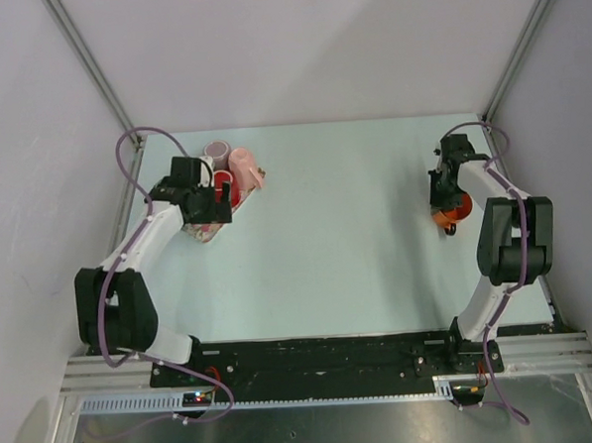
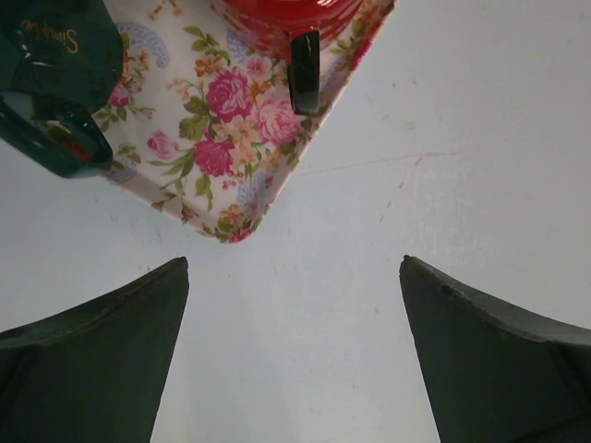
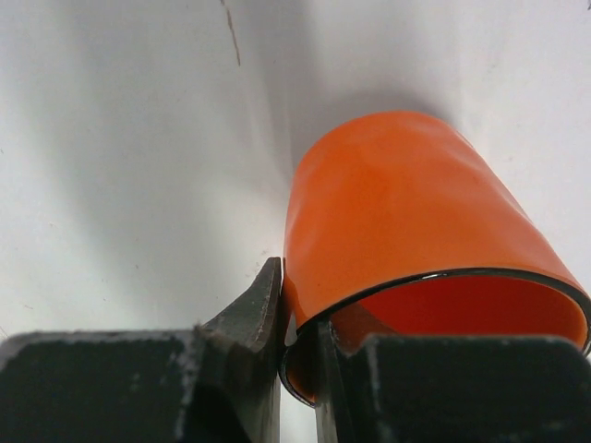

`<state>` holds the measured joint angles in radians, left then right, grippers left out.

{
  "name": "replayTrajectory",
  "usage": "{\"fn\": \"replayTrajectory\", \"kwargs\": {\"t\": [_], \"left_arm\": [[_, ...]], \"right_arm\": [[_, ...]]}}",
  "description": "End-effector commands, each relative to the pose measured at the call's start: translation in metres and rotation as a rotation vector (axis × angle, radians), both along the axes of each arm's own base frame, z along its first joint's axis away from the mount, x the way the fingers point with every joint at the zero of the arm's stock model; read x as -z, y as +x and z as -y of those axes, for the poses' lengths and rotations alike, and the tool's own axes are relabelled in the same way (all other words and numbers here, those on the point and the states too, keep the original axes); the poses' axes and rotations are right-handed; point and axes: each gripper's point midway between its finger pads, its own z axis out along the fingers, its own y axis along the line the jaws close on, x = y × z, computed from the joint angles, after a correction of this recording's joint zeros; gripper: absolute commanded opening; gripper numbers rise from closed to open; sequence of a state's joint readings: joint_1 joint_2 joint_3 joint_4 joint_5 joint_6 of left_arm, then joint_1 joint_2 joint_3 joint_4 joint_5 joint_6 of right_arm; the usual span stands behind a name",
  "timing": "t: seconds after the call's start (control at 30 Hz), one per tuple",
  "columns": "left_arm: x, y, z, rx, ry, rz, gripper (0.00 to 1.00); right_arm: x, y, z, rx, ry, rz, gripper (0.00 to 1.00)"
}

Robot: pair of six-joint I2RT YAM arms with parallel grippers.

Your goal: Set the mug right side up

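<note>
The orange mug [image 3: 397, 212] with a black rim is at the table's right side [image 1: 452, 209]. My right gripper [image 3: 300, 314] is shut on its rim wall, one finger outside and one inside. The mug's mouth faces the wrist camera and its base points away. My left gripper [image 2: 294, 305] is open and empty over bare table, just near a floral tray [image 2: 231, 138]. In the top view it hovers at that tray [image 1: 204, 208].
The floral tray [image 1: 209, 231] at the left holds a red mug [image 2: 286, 23], a dark green mug [image 2: 65, 83] and pink cups [image 1: 243, 165]. Frame posts stand at the back corners. The table's right edge is close to the orange mug.
</note>
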<state>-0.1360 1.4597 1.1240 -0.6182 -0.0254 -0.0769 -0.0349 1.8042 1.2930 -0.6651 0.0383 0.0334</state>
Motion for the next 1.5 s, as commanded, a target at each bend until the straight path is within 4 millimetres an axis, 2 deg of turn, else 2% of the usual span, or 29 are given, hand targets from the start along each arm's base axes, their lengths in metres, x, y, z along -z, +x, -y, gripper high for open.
{"fn": "replayTrajectory", "kwargs": {"t": [0.0,0.03,0.07,0.2,0.4,0.47,0.67,0.8,1.0,1.03,1.1,1.23,1.33,1.47], "left_arm": [[0.01,0.023,0.004,-0.046,0.024,0.046,1.0],[0.012,0.026,0.006,-0.043,0.028,0.048,1.0],[0.016,0.031,0.008,-0.042,0.031,0.05,0.99],[0.025,0.056,0.006,-0.062,0.072,0.059,0.94],[0.042,0.084,0.001,-0.077,0.123,0.04,0.73],[0.047,0.092,0.001,-0.085,0.128,0.035,0.69],[0.041,0.119,0.002,-0.104,0.118,0.061,0.61],[0.044,0.127,0.007,-0.086,0.105,0.054,0.43],[0.057,0.118,0.012,-0.063,0.089,-0.01,0.18],[0.058,0.116,0.012,-0.062,0.091,-0.014,0.09],[0.058,0.114,0.012,-0.063,0.09,-0.016,0.02],[0.044,0.107,0.011,-0.058,0.08,0.005,0.0],[0.019,0.098,0.013,-0.053,0.039,0.053,0.0],[-0.013,0.08,0.026,-0.026,-0.077,0.107,0.0]], "right_arm": [[-0.012,0.026,0.003,0.003,0.048,0.077,0.0],[-0.011,0.025,0.003,0.0,0.052,0.073,0.02],[-0.01,0.025,0.003,0.001,0.052,0.07,0.08],[-0.019,0.025,0.002,0.013,0.058,0.074,0.48],[-0.054,0.026,0.001,0.016,0.039,0.146,0.79],[-0.067,0.024,-0.003,0.007,0.037,0.17,0.86],[-0.098,0.015,-0.026,-0.068,0.009,0.229,0.9],[-0.115,0.01,-0.037,-0.108,-0.014,0.268,0.9],[-0.141,0.002,-0.045,-0.143,-0.006,0.333,0.9],[-0.147,0.001,-0.046,-0.147,-0.005,0.348,0.9],[-0.156,-0.002,-0.049,-0.156,0.001,0.372,0.9],[-0.175,-0.009,-0.056,-0.175,0.004,0.424,0.91],[-0.189,-0.017,-0.071,-0.196,0.039,0.463,0.91],[-0.206,-0.026,-0.121,-0.265,0.189,0.533,0.91]]}}
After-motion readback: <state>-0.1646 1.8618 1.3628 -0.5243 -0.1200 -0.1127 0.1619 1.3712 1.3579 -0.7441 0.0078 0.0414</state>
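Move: The red mug, bottom up, is about 16 cm straight ahead of the left hand and 7 cm lower, with its handle pointing back towards that hand. From the same hand, the green mug is roughly 14 cm ahead and 13 cm left, the beige mug 21 cm ahead and 9 cm left, and the pink mug 22 cm ahead and 7 cm right. The orange mug in the right hand has its middle about 4 cm right of the fingers, 1 cm ahead and 2 cm lower. The red mug's handle is reached by the open left hand sinking, then pushing forward about 10 cm; the fingers pinch it and start back a couple of centimetres, rising slightly. The orange mug's rim is let go as the right fingers open; that hand then rises some 17 cm, drifting left and tipping its fingers up towards forward. ##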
